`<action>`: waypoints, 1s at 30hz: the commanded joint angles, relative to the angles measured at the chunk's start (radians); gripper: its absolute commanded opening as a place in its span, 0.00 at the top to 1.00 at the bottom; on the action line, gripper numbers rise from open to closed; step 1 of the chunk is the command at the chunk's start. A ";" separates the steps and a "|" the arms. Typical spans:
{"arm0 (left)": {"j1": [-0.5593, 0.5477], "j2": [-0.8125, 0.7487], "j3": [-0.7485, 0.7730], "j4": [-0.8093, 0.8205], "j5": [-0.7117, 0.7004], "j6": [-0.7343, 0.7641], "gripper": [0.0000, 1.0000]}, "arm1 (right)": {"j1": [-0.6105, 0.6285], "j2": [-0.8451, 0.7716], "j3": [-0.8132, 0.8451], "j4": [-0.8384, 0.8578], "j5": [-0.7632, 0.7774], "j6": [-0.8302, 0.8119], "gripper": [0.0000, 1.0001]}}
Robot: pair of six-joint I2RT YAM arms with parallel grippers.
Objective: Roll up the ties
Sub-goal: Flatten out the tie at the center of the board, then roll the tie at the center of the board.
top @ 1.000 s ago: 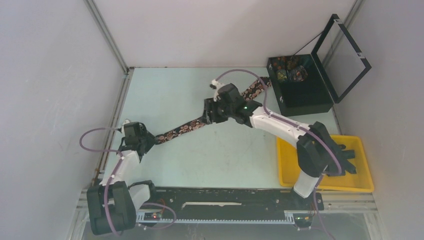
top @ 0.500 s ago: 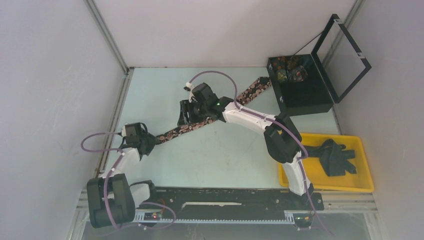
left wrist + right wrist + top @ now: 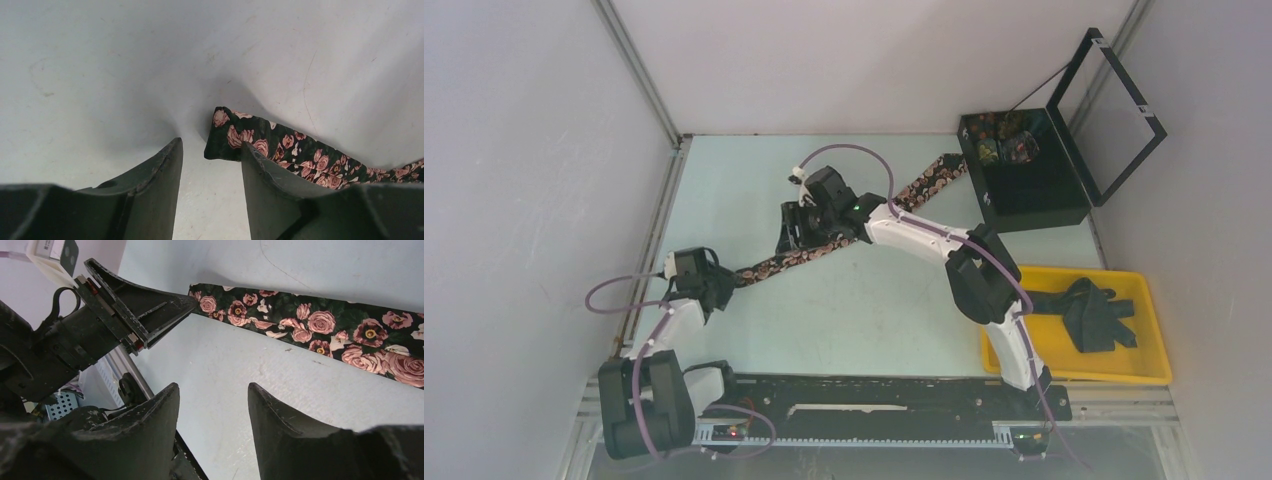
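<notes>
A black tie with pink roses point(image 3: 924, 185) lies flat in a long diagonal across the table, from the black box down to the left. Its narrow end point(image 3: 225, 135) rests on the table just ahead of my left gripper point(image 3: 211, 143), which is open and low, its right finger point(image 3: 270, 175) overlapping the tie's edge. In the top view my left gripper point(image 3: 722, 283) sits at that end. My right gripper point(image 3: 789, 235) hovers open beside the tie point(image 3: 320, 325) a short way up its length. Nothing is between its fingers point(image 3: 280, 415).
A black box point(image 3: 1034, 195) with its lid point(image 3: 1114, 115) open stands at the back right, with rolled patterned ties point(image 3: 999, 140) inside. A yellow tray point(image 3: 1074, 375) at the near right holds dark ties point(image 3: 1089, 312). White walls close in the left, back and right.
My right arm has swung left along the tie, from its middle towards the narrow end. The left gripper has stayed at that end, its jaws a little wider.
</notes>
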 commanded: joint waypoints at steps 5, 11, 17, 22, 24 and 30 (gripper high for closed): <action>0.015 0.037 -0.007 0.068 -0.034 -0.022 0.57 | 0.007 0.028 0.060 0.038 -0.029 0.024 0.45; 0.021 0.074 -0.012 0.131 0.010 -0.009 0.83 | 0.014 0.062 0.091 0.022 -0.024 0.029 0.46; 0.023 0.038 -0.022 0.112 0.020 0.029 1.00 | 0.036 0.113 0.161 -0.011 -0.017 0.053 0.47; 0.023 -0.040 -0.041 0.059 0.009 0.068 1.00 | 0.058 0.155 0.214 -0.009 -0.016 0.095 0.56; 0.023 -0.070 -0.047 0.037 0.004 0.080 1.00 | 0.067 0.174 0.234 -0.010 -0.014 0.120 0.64; 0.023 -0.148 -0.062 -0.020 0.011 0.098 1.00 | 0.096 0.254 0.310 -0.023 -0.023 0.187 0.84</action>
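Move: The tie's left end lies right at the left hand's open fingertips, some 1 cm ahead, 1 cm to the right and 1 cm below them. From there the tie runs away to its far end, roughly 31 cm ahead and 51 cm to the right of the left hand. Seen from the right hand, the same left end is about 14 cm to the left, 6 cm back and 11 cm below. The left hand noses about 1 cm forward and slightly down while its fingers close fully, pinching the corner of the tie's left end between the tips, then draws back about 1.5 cm and rises about 1 cm with the tips still shut on the corner. Meanwhile the right hand, holding nothing, travels about 6 cm left, with a slight drift back and down, over the tie towards that pinched end, its fingers narrowing from just over half open to about a fifth without touching the cloth. ##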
